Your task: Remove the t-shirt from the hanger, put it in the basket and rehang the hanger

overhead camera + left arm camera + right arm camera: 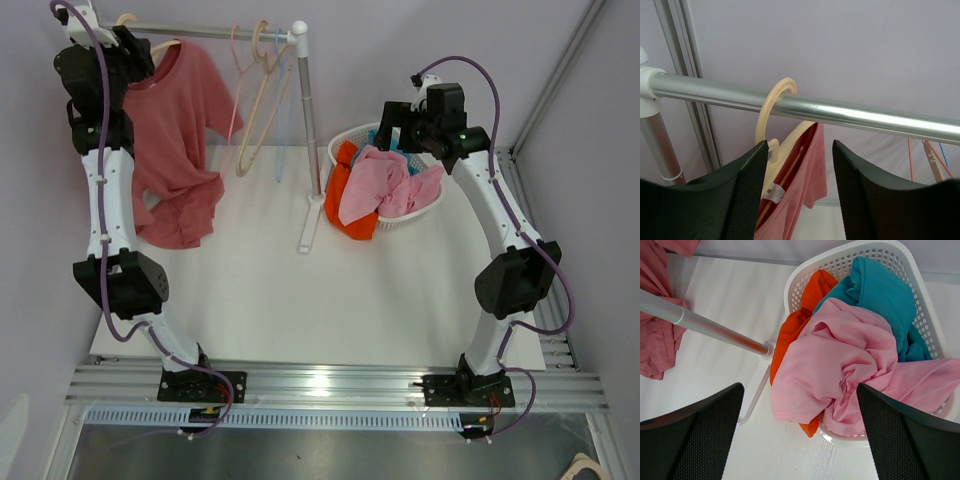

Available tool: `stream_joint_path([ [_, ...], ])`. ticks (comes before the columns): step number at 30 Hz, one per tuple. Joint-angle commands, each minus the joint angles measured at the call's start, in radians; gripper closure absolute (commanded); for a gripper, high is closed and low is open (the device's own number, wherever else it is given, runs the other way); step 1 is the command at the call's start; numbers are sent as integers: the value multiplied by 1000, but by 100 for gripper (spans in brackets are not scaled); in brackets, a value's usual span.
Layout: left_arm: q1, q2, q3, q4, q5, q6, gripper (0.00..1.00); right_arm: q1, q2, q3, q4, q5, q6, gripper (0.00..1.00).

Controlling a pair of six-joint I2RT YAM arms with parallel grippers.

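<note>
A dusty-red t-shirt (180,130) hangs on a cream hanger (775,145) hooked over the silver rail (840,112) at its left end; the shirt's hem drapes onto the table. My left gripper (128,45) is open, up by the rail, its fingers (747,190) on either side of the hanger neck and the shirt's collar (805,175), not touching. My right gripper (400,125) is open and empty above the laundry basket (840,262).
The white basket (352,135) at the right holds pink (840,365), orange (790,335) and teal (880,290) garments. Several empty hangers (258,85) hang near the rail's right end. The rack's upright pole (308,140) and foot stand mid-table.
</note>
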State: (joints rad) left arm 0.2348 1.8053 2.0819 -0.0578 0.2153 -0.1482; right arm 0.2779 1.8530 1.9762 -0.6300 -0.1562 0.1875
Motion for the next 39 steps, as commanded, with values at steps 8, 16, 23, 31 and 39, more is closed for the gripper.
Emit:
stream_joint_path([
  [8,4,31,17,29,-123,-8,41,6,-57,-16,42,-40,1,1],
  [16,5,-107,-155,9,-41,-86,41,6,-38,-11,59,-57,12,1],
  [23,6,-163,-211,66,-100,-36,35,15,-32,-17,65,-74,15,1],
  [31,12,-207,-295,151,-123,-27,30,20,-21,-19,70,-83,15,1],
  [39,18,-49,-117,111,-131,-2,21,18,8,-4,87,-105,20,1],
])
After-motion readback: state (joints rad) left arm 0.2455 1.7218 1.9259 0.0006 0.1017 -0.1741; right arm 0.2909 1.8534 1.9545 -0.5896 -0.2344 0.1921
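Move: The neck of the wooden hanger holding the dark-pink t-shirt is about 6 cm ahead of the left hand, 2 cm to its left and 2 cm lower. From that hand, the shirt's middle hangs level with it, 5 cm right and 20 cm below; the rail's left corner is 8 cm ahead, 11 left, 3 above; the empty hangers are 4 ahead, 18 right, 8 below. From the right hand, the neck is roughly 11 cm ahead, 43 left and 19 above. Clear of any visible hold on the hanger, the left hand edges forward a centimetre, then dips about 6 cm while pulling back from the rail and shifting 2 cm left. It climbs some 4 cm again, turning slightly counter-clockwise and opening its half-open fingers further, so they frame the hanger's neck from in front. The open right hand drifts about 2 cm left by the basket. ##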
